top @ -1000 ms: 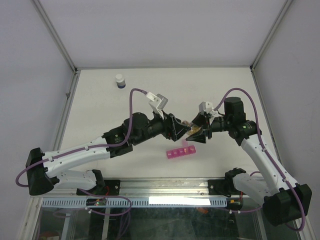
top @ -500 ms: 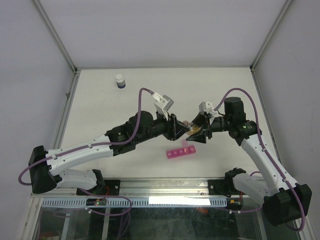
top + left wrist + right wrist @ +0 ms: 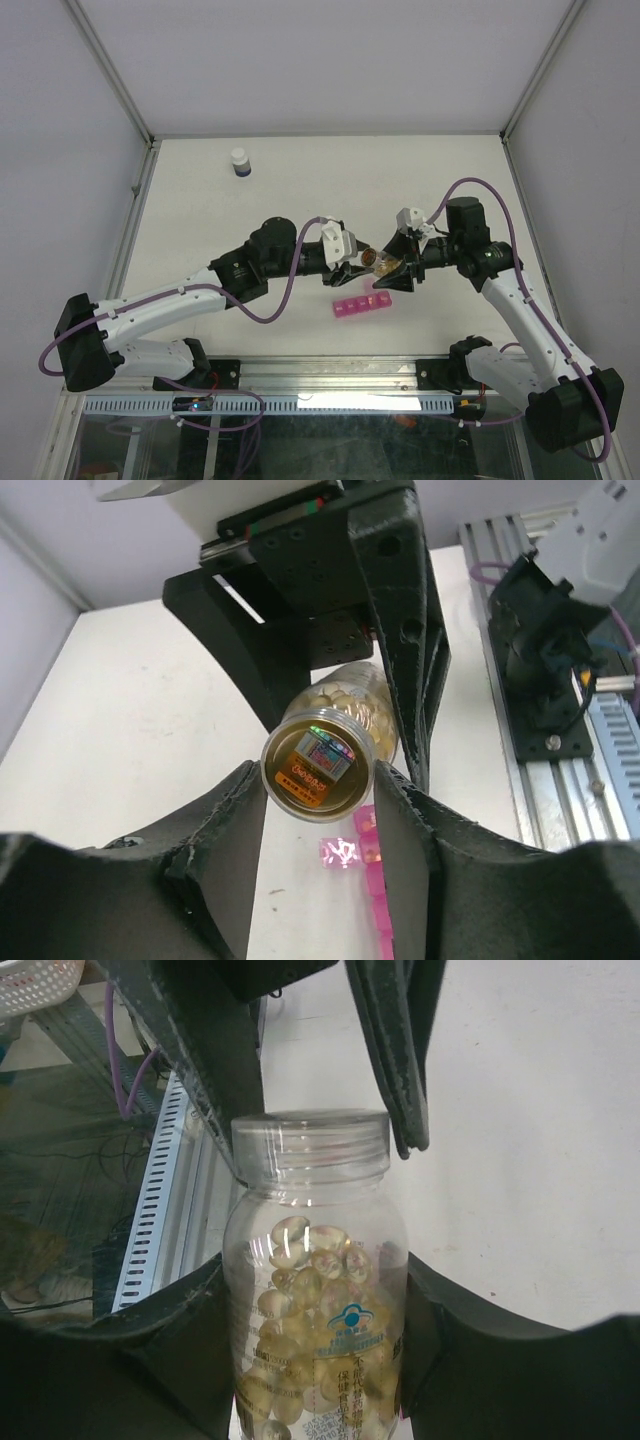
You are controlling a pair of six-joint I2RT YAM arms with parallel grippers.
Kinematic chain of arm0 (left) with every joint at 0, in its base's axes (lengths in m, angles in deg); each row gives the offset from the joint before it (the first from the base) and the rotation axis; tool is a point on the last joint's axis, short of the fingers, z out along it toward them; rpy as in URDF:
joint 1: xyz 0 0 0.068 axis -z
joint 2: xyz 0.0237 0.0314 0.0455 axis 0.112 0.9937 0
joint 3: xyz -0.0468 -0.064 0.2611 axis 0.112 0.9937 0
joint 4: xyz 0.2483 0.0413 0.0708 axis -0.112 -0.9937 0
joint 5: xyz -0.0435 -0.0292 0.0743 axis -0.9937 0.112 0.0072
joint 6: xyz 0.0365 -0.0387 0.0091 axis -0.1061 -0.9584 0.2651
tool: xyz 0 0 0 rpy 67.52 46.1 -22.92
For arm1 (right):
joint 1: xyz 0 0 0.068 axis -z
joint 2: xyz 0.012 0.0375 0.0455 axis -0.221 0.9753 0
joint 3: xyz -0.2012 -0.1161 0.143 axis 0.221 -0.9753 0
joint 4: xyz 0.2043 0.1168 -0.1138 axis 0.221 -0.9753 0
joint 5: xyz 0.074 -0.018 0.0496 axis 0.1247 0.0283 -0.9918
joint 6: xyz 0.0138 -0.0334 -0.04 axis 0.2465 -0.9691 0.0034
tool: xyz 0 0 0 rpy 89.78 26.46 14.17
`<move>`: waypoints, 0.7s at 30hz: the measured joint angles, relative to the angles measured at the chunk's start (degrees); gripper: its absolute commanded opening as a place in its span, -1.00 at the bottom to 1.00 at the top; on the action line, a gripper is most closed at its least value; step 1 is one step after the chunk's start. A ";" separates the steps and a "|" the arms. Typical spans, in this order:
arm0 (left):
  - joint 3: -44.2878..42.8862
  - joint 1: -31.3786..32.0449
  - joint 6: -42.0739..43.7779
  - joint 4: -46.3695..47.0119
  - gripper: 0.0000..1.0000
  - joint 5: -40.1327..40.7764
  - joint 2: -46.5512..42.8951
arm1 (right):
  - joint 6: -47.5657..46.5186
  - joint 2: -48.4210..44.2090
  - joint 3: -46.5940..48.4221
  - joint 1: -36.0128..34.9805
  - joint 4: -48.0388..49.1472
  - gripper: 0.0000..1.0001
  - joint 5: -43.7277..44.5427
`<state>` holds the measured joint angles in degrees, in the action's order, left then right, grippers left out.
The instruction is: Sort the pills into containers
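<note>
A clear pill bottle (image 3: 378, 262) full of yellow softgels hangs in the air between my two grippers, above the table. My right gripper (image 3: 393, 268) is shut on its body (image 3: 315, 1320). My left gripper (image 3: 352, 264) closes from the opposite side on its cap (image 3: 318, 763), with one finger (image 3: 400, 820) on each side of the lid. The bright-pink pill-box strip (image 3: 362, 303) lies on the table just below the bottle. It also shows in the left wrist view (image 3: 372, 870), with one lid (image 3: 340, 852) flipped open.
A white-capped dark bottle (image 3: 240, 162) stands at the far left of the table. A metal rail (image 3: 330, 372) runs along the near edge between the arm bases. White walls enclose the table on the left, back and right.
My left wrist has rolled, so its white camera housing swung from the top round to the side, and the left gripper has closed in on the cap. The right arm has barely moved.
</note>
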<state>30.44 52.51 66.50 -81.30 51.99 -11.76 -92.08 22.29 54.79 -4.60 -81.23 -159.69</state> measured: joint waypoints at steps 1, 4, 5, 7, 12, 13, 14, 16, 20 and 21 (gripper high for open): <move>-0.33 -1.31 1.73 0.00 0.19 -3.04 0.59 | 0.13 0.02 0.00 -0.02 0.11 -1.00 0.11; -1.11 -3.93 3.54 -0.85 0.69 -9.27 2.69 | 0.48 0.02 0.02 0.22 1.57 -1.00 0.46; -1.09 -4.31 3.43 -1.16 0.83 -10.40 3.30 | 0.52 0.02 0.02 0.28 2.10 -1.00 0.48; -0.76 -4.31 3.26 -1.18 0.98 -10.95 3.76 | 0.70 0.02 0.02 0.31 2.80 -1.00 0.50; 4.72 -4.31 1.42 4.26 0.98 -9.90 1.09 | 0.87 0.02 0.02 0.31 3.56 -1.00 0.50; 5.66 -4.31 1.09 4.81 0.98 -9.31 0.44 | 0.87 0.02 0.02 0.31 3.65 -1.00 0.50; 6.54 -4.31 0.39 5.38 0.98 -8.70 -0.31 | 0.87 0.02 0.02 0.31 3.67 -1.00 0.50; 8.04 -4.31 -1.42 6.80 0.98 -7.15 -1.84 | 0.87 0.02 0.02 0.31 3.69 -1.00 0.50; 11.26 -4.31 -9.25 10.49 0.98 -2.93 -5.42 | 0.85 0.02 0.02 0.31 3.69 -1.00 0.52; 12.15 -4.33 -11.91 11.45 0.98 -2.43 -6.47 | 0.87 0.02 0.02 0.31 3.69 -1.00 0.52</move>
<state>42.60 48.18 54.58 -69.85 49.57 -18.23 -91.20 22.31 54.81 -4.29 -77.54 -159.16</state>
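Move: The left fingertips stand around the bottle cap, its middle about 1 cm to the right of the hand point. The clear pill bottle runs on from there, its middle some 5 cm to the right. The pink pill box lies on the table roughly 20 cm below, about 2 cm to the right and 1 cm back. From the right hand, which already holds the bottle body, the cap is about 5 cm left and 1 cm ahead. Left fingers spread wide off the cap, sinking about 3 cm, then back away left; right keeps the bottle. ##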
